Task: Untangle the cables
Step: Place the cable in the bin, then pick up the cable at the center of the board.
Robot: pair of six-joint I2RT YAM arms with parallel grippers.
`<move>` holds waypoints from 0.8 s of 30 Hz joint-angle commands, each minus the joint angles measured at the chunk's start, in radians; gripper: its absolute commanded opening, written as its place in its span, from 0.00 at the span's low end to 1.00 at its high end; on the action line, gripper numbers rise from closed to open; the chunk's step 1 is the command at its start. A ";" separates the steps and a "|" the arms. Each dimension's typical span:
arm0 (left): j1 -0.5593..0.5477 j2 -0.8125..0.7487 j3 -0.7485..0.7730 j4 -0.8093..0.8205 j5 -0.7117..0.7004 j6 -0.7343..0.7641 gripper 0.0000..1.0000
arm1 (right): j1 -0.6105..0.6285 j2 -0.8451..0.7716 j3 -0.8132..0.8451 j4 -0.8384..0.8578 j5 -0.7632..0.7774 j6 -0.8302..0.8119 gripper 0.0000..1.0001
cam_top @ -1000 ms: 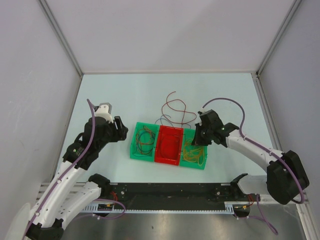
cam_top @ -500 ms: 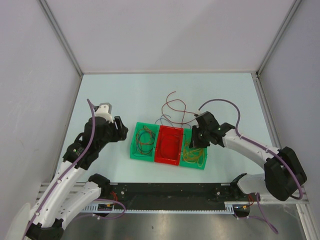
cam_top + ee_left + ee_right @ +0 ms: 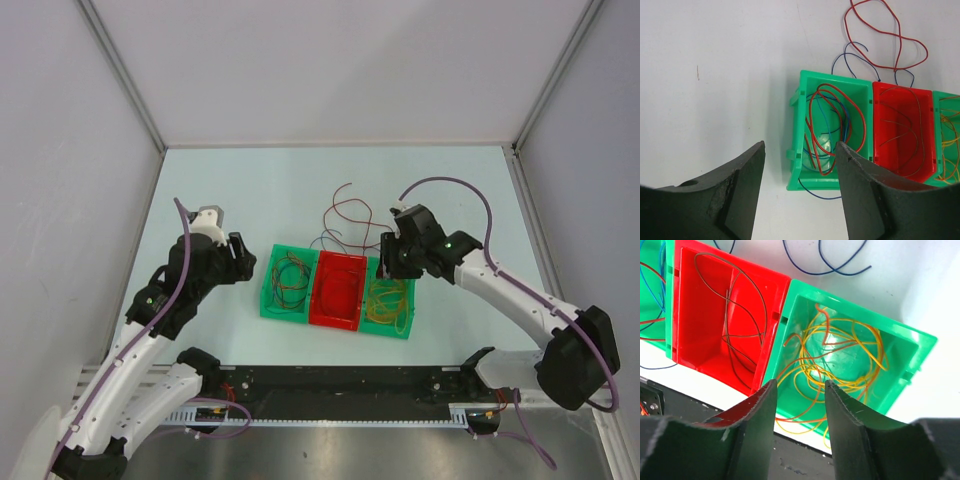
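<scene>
Loose red and blue cables (image 3: 350,212) lie on the table behind three bins. The left green bin (image 3: 835,77) holds red and blue cables (image 3: 832,125). Thin dark cables lie in the red bin (image 3: 333,322). A pile of yellow-orange cables (image 3: 840,365) fills the right green bin (image 3: 860,310), and a few strands hang over its near rim. My right gripper (image 3: 800,390) hovers over that bin's near side, open with nothing between its fingers. To the left of the left bin my left gripper (image 3: 800,165) is open and empty.
A dark rail (image 3: 340,385) with the arm bases runs along the near table edge, close in front of the bins. White walls enclose the table on three sides. A blue strand (image 3: 820,192) trails out beside the left bin's near end.
The right gripper's jaws have gone from shut to open above the right green bin, and it has drawn back slightly toward the far side. The left arm has not moved.
</scene>
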 commanded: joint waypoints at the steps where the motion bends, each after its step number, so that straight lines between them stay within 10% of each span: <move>1: 0.007 -0.006 -0.002 0.026 0.003 0.017 0.63 | 0.003 -0.034 0.061 -0.079 0.046 -0.032 0.49; 24: 0.007 -0.003 -0.002 0.026 0.005 0.017 0.63 | -0.062 0.105 0.231 0.067 0.023 -0.080 0.50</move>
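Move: The right hand, empty and half open, is just above the right green bin, whose middle lies about 4 cm back, 1 cm to the right and 9 cm below. The loose red cable is centred roughly 15 cm ahead, 5 cm to the left and 12 cm down; the blue cable lies nearer, some 8 cm ahead and 8 cm left, and the red bin is about 3 cm back and 10 cm left. From the idle left hand the red cable is some 15 cm ahead, 26 cm right and 20 cm down. The empty right hand keeps rising clear of the right green bin, at first drifting about 1 cm to its right and slightly back, then swinging forward and picking up speed towards the loose red and blue cables beyond the bins, ending some 4 cm farther out and 4.5 cm higher. As it goes forward the wrist tips the fingers up by roughly 5 to 10 degrees from steeply down, and they stay about half open, touching nothing. ##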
